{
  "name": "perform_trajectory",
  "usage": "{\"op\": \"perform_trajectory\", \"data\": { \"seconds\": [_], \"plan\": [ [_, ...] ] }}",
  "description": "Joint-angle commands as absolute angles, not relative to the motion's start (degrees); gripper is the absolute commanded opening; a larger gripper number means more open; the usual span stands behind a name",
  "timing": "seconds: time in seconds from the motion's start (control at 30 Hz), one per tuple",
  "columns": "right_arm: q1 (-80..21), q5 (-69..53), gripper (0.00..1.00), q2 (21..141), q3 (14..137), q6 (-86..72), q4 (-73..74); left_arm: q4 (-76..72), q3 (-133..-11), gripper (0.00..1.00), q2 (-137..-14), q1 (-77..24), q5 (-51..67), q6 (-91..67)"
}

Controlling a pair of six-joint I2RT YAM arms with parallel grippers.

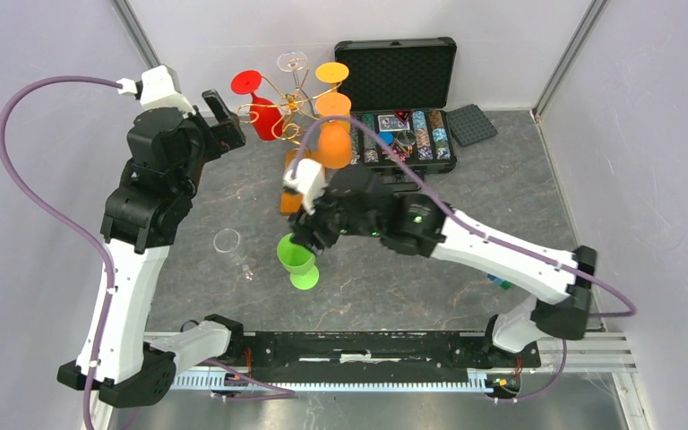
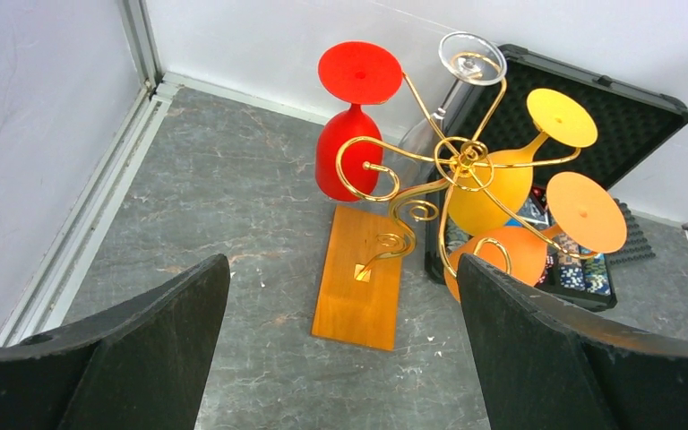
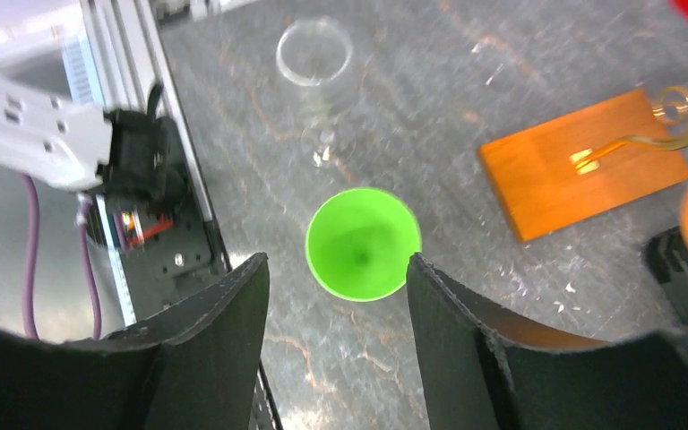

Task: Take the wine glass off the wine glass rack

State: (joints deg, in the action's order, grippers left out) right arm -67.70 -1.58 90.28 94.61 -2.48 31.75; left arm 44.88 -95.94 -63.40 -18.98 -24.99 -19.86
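Note:
The wine glass rack [image 2: 452, 166], golden wire on an orange wooden base [image 2: 358, 287], stands at the back of the table. A red wine glass [image 2: 348, 152], a clear one [image 2: 471, 59], a yellow one [image 2: 493, 188] and an orange one [image 2: 502, 255] hang on it upside down. My left gripper [image 2: 342, 264] is open, short of the rack [image 1: 297, 98] and aimed at it. My right gripper [image 3: 336, 258] is open just above a green wine glass [image 3: 363, 242] that stands upright on the table. The green glass [image 1: 297, 260] is free between and beyond the fingers.
A clear glass [image 1: 230, 244] stands upright on the table left of the green one. An open black chip case [image 1: 403, 107] sits right behind the rack, with a dark foam pad [image 1: 471, 124] beside it. Grey walls close in the back and sides.

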Motion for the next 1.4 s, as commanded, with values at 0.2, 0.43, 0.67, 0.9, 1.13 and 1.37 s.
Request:
{"op": "perform_trajectory", "data": {
  "seconds": [0.2, 0.43, 0.67, 0.9, 1.13, 1.37],
  "plan": [
    [-51.7, -2.5, 0.66, 74.1, 77.3, -23.0, 6.9, 41.1, -93.4, 1.0, -60.1, -18.7, -15.7, -21.1],
    [-42.2, 2.2, 0.67, 74.5, 78.2, -39.6, 0.4, 38.4, -88.2, 1.0, -57.7, -18.7, -9.7, -20.4],
    [-36.2, 3.3, 0.63, 79.2, 77.8, -51.6, -7.6, 35.4, -82.6, 1.0, -54.2, -18.7, -9.1, -20.1],
    [-34.7, 4.7, 0.67, 83.4, 79.2, -55.3, -10.2, 32.4, -78.0, 1.0, -50.9, -18.7, -5.3, -20.5],
    [-32.3, 3.2, 0.68, 86.2, 74.6, -62.6, -22.0, 28.3, -75.4, 1.0, -49.1, -18.7, 3.2, -19.8],
    [-31.2, 0.2, 0.65, 93.0, 81.7, -64.1, -19.1, 28.2, -75.3, 1.0, -49.2, -18.7, 5.7, -20.5]
  ]
}}
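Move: The orange glass hangs about 25 cm ahead of the right hand and 7 cm to its right, its middle some 3 cm lower. The yellow glass hangs about 9 cm beyond it. The green glass stands just behind the right hand, 2 cm back, 3 cm left and 15 cm below, and the clear glass on the table is roughly 14 cm farther left. From the left hand the orange glass is about 11 cm ahead, 20 cm right and 16 cm lower. Forward by about 26 cm and some 13 cm to its right, the empty right hand sweeps from above the green glass up to the right side of the rack, rising, then sinking a little towards the orange glass. Its wrist rolls and swings clockwise until the fingers, still partly open, point level, forward and left. The open left hand eases right, back and slightly down, turning clockwise. ##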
